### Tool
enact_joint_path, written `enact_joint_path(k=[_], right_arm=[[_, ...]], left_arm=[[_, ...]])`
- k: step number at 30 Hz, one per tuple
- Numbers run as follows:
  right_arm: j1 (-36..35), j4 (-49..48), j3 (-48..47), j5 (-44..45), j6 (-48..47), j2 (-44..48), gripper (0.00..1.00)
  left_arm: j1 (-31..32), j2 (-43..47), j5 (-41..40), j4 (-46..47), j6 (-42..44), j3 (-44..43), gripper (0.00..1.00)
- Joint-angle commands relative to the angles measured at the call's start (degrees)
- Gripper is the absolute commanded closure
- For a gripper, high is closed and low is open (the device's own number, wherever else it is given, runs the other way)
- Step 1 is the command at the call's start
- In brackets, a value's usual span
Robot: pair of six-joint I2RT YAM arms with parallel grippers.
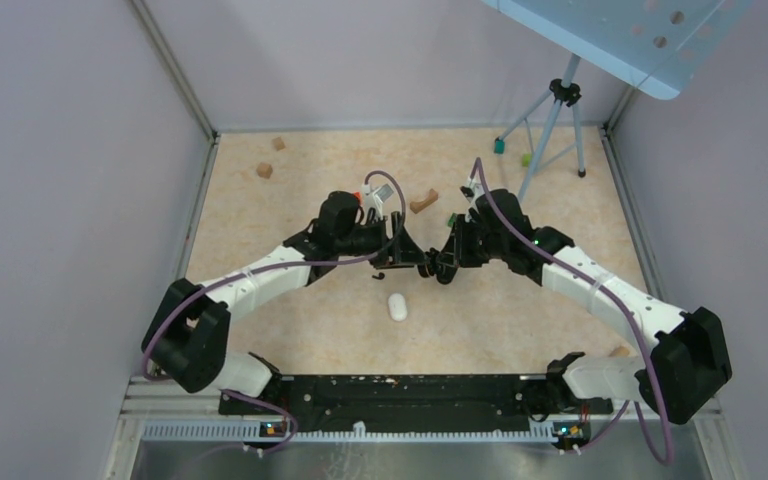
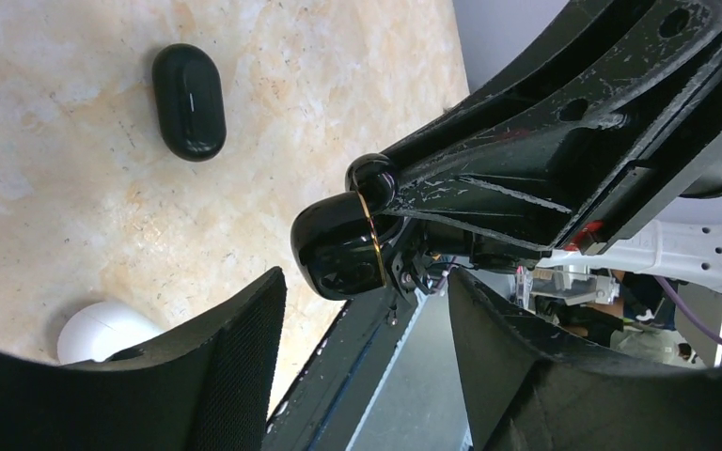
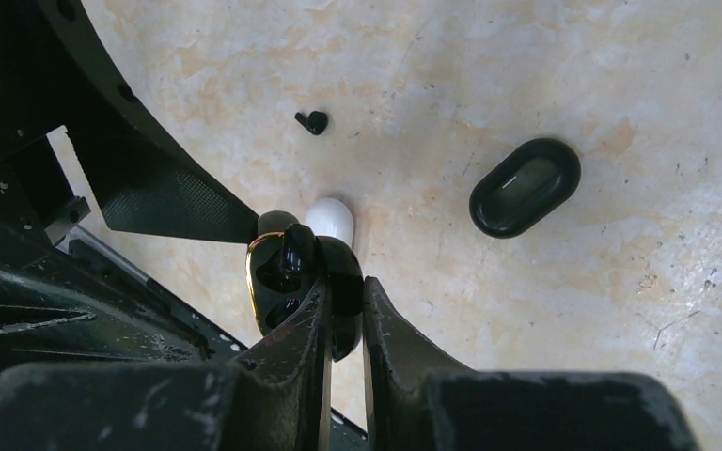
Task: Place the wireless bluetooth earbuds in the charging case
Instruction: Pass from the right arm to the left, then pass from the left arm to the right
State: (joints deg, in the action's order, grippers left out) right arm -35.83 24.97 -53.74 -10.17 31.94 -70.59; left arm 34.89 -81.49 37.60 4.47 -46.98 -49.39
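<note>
My right gripper [image 3: 346, 287] is shut on a glossy black charging case [image 3: 277, 287] with a gold rim, held above the table with its open face sideways. One black earbud [image 3: 291, 252] sits in the case's upper well, and in the left wrist view it shows as a round knob [image 2: 371, 178] at the case [image 2: 337, 252] rim. A second small black earbud [image 3: 313, 121] lies loose on the table [image 1: 378, 275]. My left gripper [image 2: 365, 310] is open just in front of the case, with nothing between its fingers. Both grippers meet mid-table [image 1: 422, 262].
A black oval capsule [image 3: 525, 187] lies on the table, also in the left wrist view [image 2: 189, 101]. A white oval object [image 1: 397, 306] rests just below the grippers. Small wooden blocks [image 1: 264, 170] and a tripod [image 1: 558, 120] stand toward the back.
</note>
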Motion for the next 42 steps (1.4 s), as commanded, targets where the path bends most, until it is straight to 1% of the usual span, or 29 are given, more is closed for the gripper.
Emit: enact_joint_path(k=[1,4,6,12,17,22,25,26,29,30,32,34,36,37,38,39,40,42], right_arm=[[-0.38,-1.42,-3.10,-0.20,0.45,0.87,1.00],[-0.38,-1.54,-3.13,-0.27,0.46,0.71,1.00],[-0.38,-1.62,-3.12,-0.38,0.44,0.56,1.00],[-0.38,-1.51,-2.96,-0.70,0.43,0.79,1.00],[-0.38,-1.03,-2.95,-1.08,-0.09,0.90,1.00],[-0.38,-1.23,-2.40,-1.77,-0.14,1.66,1.00],[-0.38,-1.56,-1.82,-1.69,0.08,2.55,0.85],[-0.38,-1.59,-1.62,-1.50,0.39,2.90,0.77],[-0.31,-0.84,-1.54,-0.46,1.07,3.94,0.50],[-0.21,-0.65,-1.56,-0.43,1.26,4.35,0.43],[0.60,-0.55,-1.75,-1.23,1.28,5.67,0.37],[2.33,-0.75,-1.45,-2.85,1.53,7.56,0.32],[5.61,-2.73,0.45,-7.27,2.72,10.10,0.27],[7.71,-5.34,2.35,-10.90,3.91,11.67,0.22],[10.15,-8.83,5.06,-15.40,5.77,13.38,0.18],[12.53,-14.20,8.22,-20.96,8.29,14.83,0.16],[14.46,-22.23,11.42,-27.81,11.11,15.74,0.15],[16.36,-33.58,16.64,-32.76,16.56,16.86,0.15]], left_arm=[[0.60,-0.85,-0.33,3.13,-0.85,-0.91,0.32],[1.09,-1.71,-0.42,3.37,-1.18,-1.28,0.32],[1.30,-2.49,-0.39,3.35,-1.25,-1.33,0.34],[1.59,-3.19,-1.33,4.00,-1.52,-0.98,0.46],[1.63,-3.61,-1.97,4.37,-1.95,-0.91,0.51],[1.58,-4.00,-2.26,4.67,-2.42,-1.07,0.63],[1.62,-3.87,-2.10,4.46,-2.44,-1.30,0.71],[1.66,-3.79,-2.13,4.30,-2.37,-1.53,0.73],[1.56,-3.26,-2.10,2.90,-1.40,-2.13,0.76],[1.48,-3.09,-2.24,2.20,-0.91,-2.41,0.77],[1.20,-2.70,-1.85,1.12,0.49,-2.96,0.79],[0.45,-2.60,0.69,0.92,2.16,-3.51,0.80],[-1.01,-2.97,5.55,1.33,3.25,-4.33,0.82],[-1.92,-3.13,8.90,1.75,3.32,-4.54,0.83],[-2.79,-3.28,11.67,3.16,3.28,-4.57,0.83],[-3.39,-3.45,15.17,4.72,3.28,-4.62,0.84],[-3.90,-3.64,17.71,5.14,3.48,-5.03,0.84],[-4.29,-4.05,21.05,4.13,4.93,-6.54,0.84]])
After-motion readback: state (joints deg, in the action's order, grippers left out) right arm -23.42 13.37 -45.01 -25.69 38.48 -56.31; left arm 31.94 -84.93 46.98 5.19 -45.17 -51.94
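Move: The charging case, still pinched in the right fingertips, lies about 3 cm to the left hand's right, level fore and aft and roughly 2 cm below it. From the left hand, a black oval box on the table is some 7 cm right and 2 ahead, a white oval box 3 cm left and 5 back, and a loose earbud 9 cm left and 1 ahead. From the right hand, the charging case is about 3 cm left and 1 below. Downward first, the left hand sinks about 2 cm, easing slightly right, with its fingers astride the charging case, then closes them until they pinch it while the right hand holds still. The right fingers then open wide and release the case, and that hand pulls up some 6 cm and 3 cm to the right, rolling nearly 20 degrees. Last, the left lifts the case about 2.5 cm. ##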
